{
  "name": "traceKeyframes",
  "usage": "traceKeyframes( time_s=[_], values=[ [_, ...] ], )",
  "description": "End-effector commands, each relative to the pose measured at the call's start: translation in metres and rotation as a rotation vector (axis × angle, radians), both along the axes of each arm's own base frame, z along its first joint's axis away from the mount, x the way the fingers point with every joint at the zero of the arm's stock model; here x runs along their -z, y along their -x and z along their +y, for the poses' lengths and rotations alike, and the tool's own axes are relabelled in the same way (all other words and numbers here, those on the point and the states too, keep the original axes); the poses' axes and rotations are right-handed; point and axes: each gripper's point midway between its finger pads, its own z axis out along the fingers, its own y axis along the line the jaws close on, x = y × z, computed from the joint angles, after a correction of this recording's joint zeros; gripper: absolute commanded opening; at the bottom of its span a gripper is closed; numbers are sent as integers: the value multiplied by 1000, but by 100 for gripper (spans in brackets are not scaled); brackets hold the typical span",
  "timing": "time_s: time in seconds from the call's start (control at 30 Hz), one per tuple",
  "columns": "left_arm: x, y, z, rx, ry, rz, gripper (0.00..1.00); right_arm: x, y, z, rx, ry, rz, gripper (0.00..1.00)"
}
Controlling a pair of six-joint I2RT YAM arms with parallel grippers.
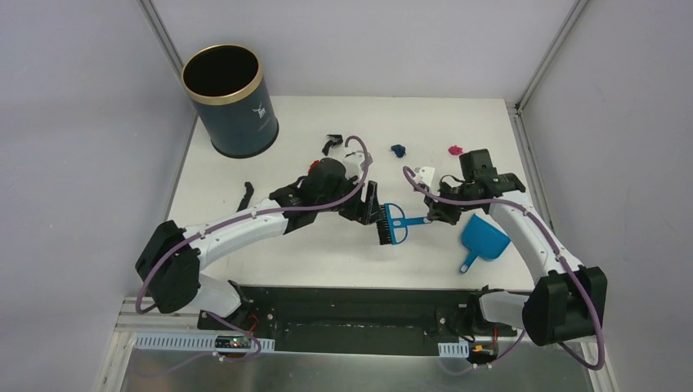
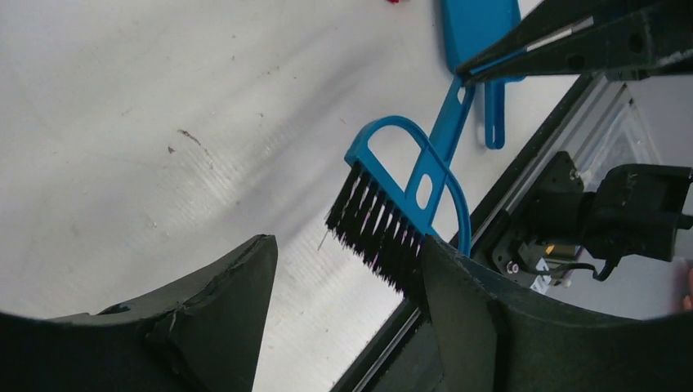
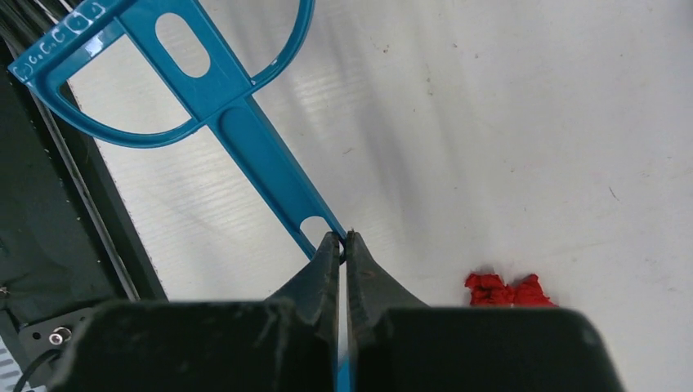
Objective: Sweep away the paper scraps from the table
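A blue hand brush (image 1: 394,222) with black bristles is held up over mid-table, and my right gripper (image 1: 433,217) is shut on the tip of its handle (image 3: 278,180). The right wrist view shows both fingertips pinching that tip, with the gripper (image 3: 344,237) closed tight. My left gripper (image 1: 374,214) stands open at the bristle side; in its wrist view the bristles (image 2: 376,237) touch the right finger (image 2: 458,302) while the left finger stays apart. Paper scraps lie on the table (image 1: 245,253): black (image 1: 331,144), dark blue (image 1: 398,150), magenta (image 1: 455,150), a black strip (image 1: 245,196), and red (image 3: 508,290).
The blue dustpan (image 1: 484,239) lies near the right arm, also showing as the dustpan (image 2: 478,33) in the left wrist view. A dark blue gold-rimmed bin (image 1: 229,102) stands at the far left corner. Grey walls close in both sides, and the black front edge (image 1: 359,294) runs below.
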Motion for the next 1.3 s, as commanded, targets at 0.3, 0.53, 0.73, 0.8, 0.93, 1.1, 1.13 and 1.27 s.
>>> traceKeyframes(
  time_s=[0.3,0.53,0.73,0.8,0.93,1.1,1.13,1.27],
  values=[
    [-7,-7,-36,222,427,307,49,-17,9,18,101,-138,31,0],
    [1,-1,-46,280,487,417,32,-15,6,20,105,-133,29,0],
    [-2,0,-50,323,553,446,3,-11,5,21,125,-145,33,0],
    [-8,-2,-48,337,594,435,0,-11,3,22,151,-153,38,0],
    [-17,-4,-44,377,618,405,0,-36,-4,24,246,-266,99,26],
    [-49,3,-30,505,559,202,0,-95,-20,20,403,-615,321,61],
    [-50,7,-26,517,528,182,0,-109,-23,19,407,-684,374,63],
    [-67,16,-16,564,499,62,0,-124,-20,25,344,-837,584,68]
  ],
)
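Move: The raised broom hangs by its handle end from the right fingers. Its head is some 5 cm right of the open left hand, 3 cm back and 3 cm lower; a blue scrap on the table lies about 13 cm ahead of that hand and 7 cm right. From the right hand the head is about 10 cm left, level fore-and-aft, 1 cm higher; the red scrap sits 4 cm ahead, 9 cm right, the dustpan 6 cm back, 14 cm right, both some 12 cm below. The left hand swings about 3 cm forward, then comes back while moving right and sinking, some 4 cm each way, onto the far end of the broom head, turning to point straight right and nearly level as its fingers close and pinch it. The right hand, after easing slightly back and holding the handle steady, opens to let go and pulls away upward and a little forward, about 8 cm up, twisting as it leaves, while the left lifts with its grip kept. ##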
